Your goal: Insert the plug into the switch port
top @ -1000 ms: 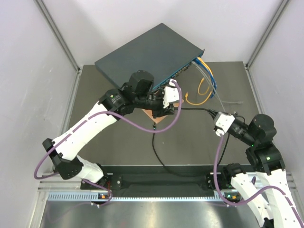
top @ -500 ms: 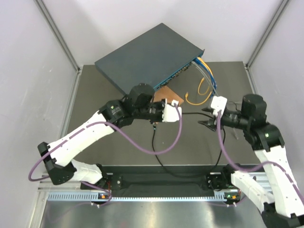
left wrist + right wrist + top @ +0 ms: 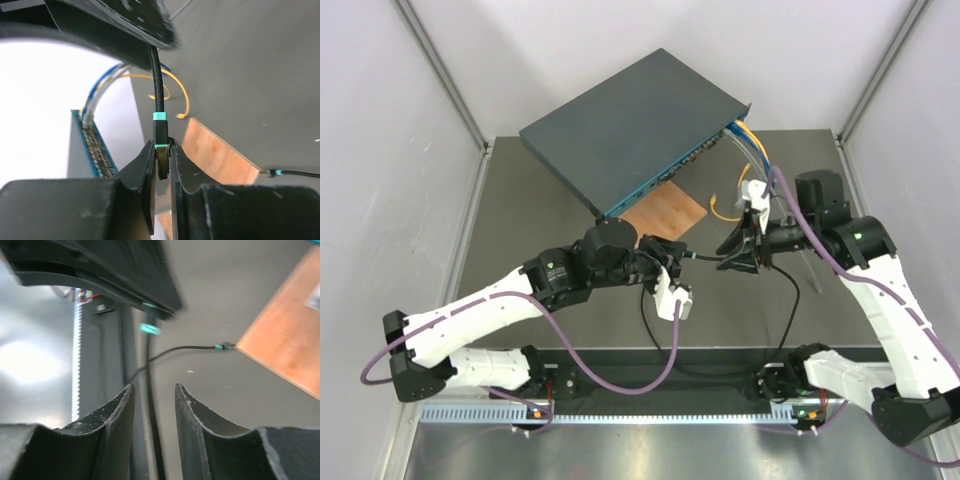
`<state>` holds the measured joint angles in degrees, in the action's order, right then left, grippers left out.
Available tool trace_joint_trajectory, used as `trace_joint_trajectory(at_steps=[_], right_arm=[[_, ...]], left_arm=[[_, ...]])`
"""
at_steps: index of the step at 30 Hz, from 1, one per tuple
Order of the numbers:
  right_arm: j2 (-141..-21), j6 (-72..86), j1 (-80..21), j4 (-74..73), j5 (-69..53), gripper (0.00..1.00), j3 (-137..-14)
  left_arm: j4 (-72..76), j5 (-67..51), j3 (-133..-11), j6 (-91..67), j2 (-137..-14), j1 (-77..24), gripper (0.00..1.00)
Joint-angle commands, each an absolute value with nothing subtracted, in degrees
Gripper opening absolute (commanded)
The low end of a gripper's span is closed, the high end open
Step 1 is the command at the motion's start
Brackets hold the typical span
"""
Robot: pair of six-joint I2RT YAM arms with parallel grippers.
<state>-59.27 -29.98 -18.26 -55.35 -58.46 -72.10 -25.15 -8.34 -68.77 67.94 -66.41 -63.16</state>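
My left gripper point(image 3: 678, 258) is shut on the plug point(image 3: 161, 150), a dark connector with teal bands on the end of a thin black cable point(image 3: 157, 75). It holds the plug above the table, in front of the switch point(image 3: 630, 120). The teal port row point(image 3: 670, 172) also shows in the left wrist view point(image 3: 95, 145), apart from the plug. My right gripper point(image 3: 734, 252) is open, facing the left one, with the black cable point(image 3: 150, 405) running through the gap between its fingers. I cannot tell whether it touches them.
A brown square board point(image 3: 665, 212) lies in front of the switch. Yellow point(image 3: 730, 210) and blue cables point(image 3: 760, 160) are plugged in at the switch's right end. Another teal-banded connector point(image 3: 220, 346) lies on the mat by the board. The black cable trails to the near edge point(image 3: 655, 330).
My left gripper has drawn back from the board toward the near side. My right gripper has swung left to the cable beside the left gripper.
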Motion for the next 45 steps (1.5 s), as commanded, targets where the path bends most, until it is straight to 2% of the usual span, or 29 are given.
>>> trace_joint_trajectory(at_steps=[1, 6, 12, 17, 21, 25, 28, 29, 30, 31, 36, 40, 45], right_arm=[[-58.45, -27.78, -23.89, -53.98, -59.16, 0.37, -74.18], [-58.09, -22.86, -29.70, -46.85, -53.09, 0.37, -72.25], [-60.90, -22.24, -29.97, -46.76, -52.82, 0.22, -73.65], [-61.43, -22.15, -30.15, -46.32, -51.95, 0.17, -73.74], [-61.79, -22.15, -30.32, -46.40, -51.68, 0.00, -73.39], [-61.53, -22.67, -30.41, -46.67, -50.54, 0.00, -72.69], [-60.12, -22.59, -30.41, -45.97, -48.18, 0.00, -71.98], [-59.60, -22.24, -30.32, -45.01, -47.56, 0.00, -71.03], [-58.20, -21.98, -30.24, -44.22, -46.85, 0.00, -70.49], [-57.40, -21.45, -30.23, -43.43, -45.02, 0.00, -69.79], [-51.69, -20.22, -28.92, -37.98, -39.47, 0.00, -65.92], [-48.87, -19.16, -26.37, -33.50, -34.91, 0.00, -64.51], [-48.60, -19.60, -26.10, -28.48, -30.07, 0.00, -63.02]], left_arm=[[-19.95, -9.32, -68.29, 74.00, -66.80, -64.07, 0.00], [-19.60, -9.32, -68.29, 75.32, -67.32, -64.77, 0.00], [-19.16, -9.41, -67.06, 77.96, -67.15, -65.48, 0.00], [-18.90, -9.05, -67.06, 78.14, -67.41, -65.92, 0.00], [-18.63, -8.79, -66.97, 77.96, -67.41, -65.92, 0.00], [-17.84, -7.56, -66.62, 76.91, -67.59, -65.92, 0.00], [-13.99, -4.23, -65.92, 73.05, -67.33, -65.92, 0.37], [-13.02, -3.52, -66.18, 70.77, -67.32, -65.92, 0.45], [-12.75, -2.12, -66.62, 69.45, -67.41, -65.92, 0.58], [-12.74, -1.41, -67.93, 67.87, -67.59, -65.92, 0.62], [-15.46, 2.72, -73.91, 52.50, -67.76, -65.39, 0.79], [-19.77, 2.73, -80.58, 36.95, -67.59, -61.98, 0.83], [-19.78, -8.15, -88.58, 8.30, -69.52, -44.15, 0.84]])
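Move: The plug, still pinched in the left fingers, lies about 8 cm to the right hand's left, level in depth and height; its middle is some 2 cm right of the left hand. From the right hand, the wooden board is roughly 9 cm ahead, 14 cm left and 20 cm below, the switch's middle 29 cm ahead, 21 cm left and 14 cm below, and the yellow cable end 12 cm straight ahead, 20 cm below. Right hand goes 3 cm left, shuts on cable behind plug; left opens, rises 11 cm; right then backs rightward. ##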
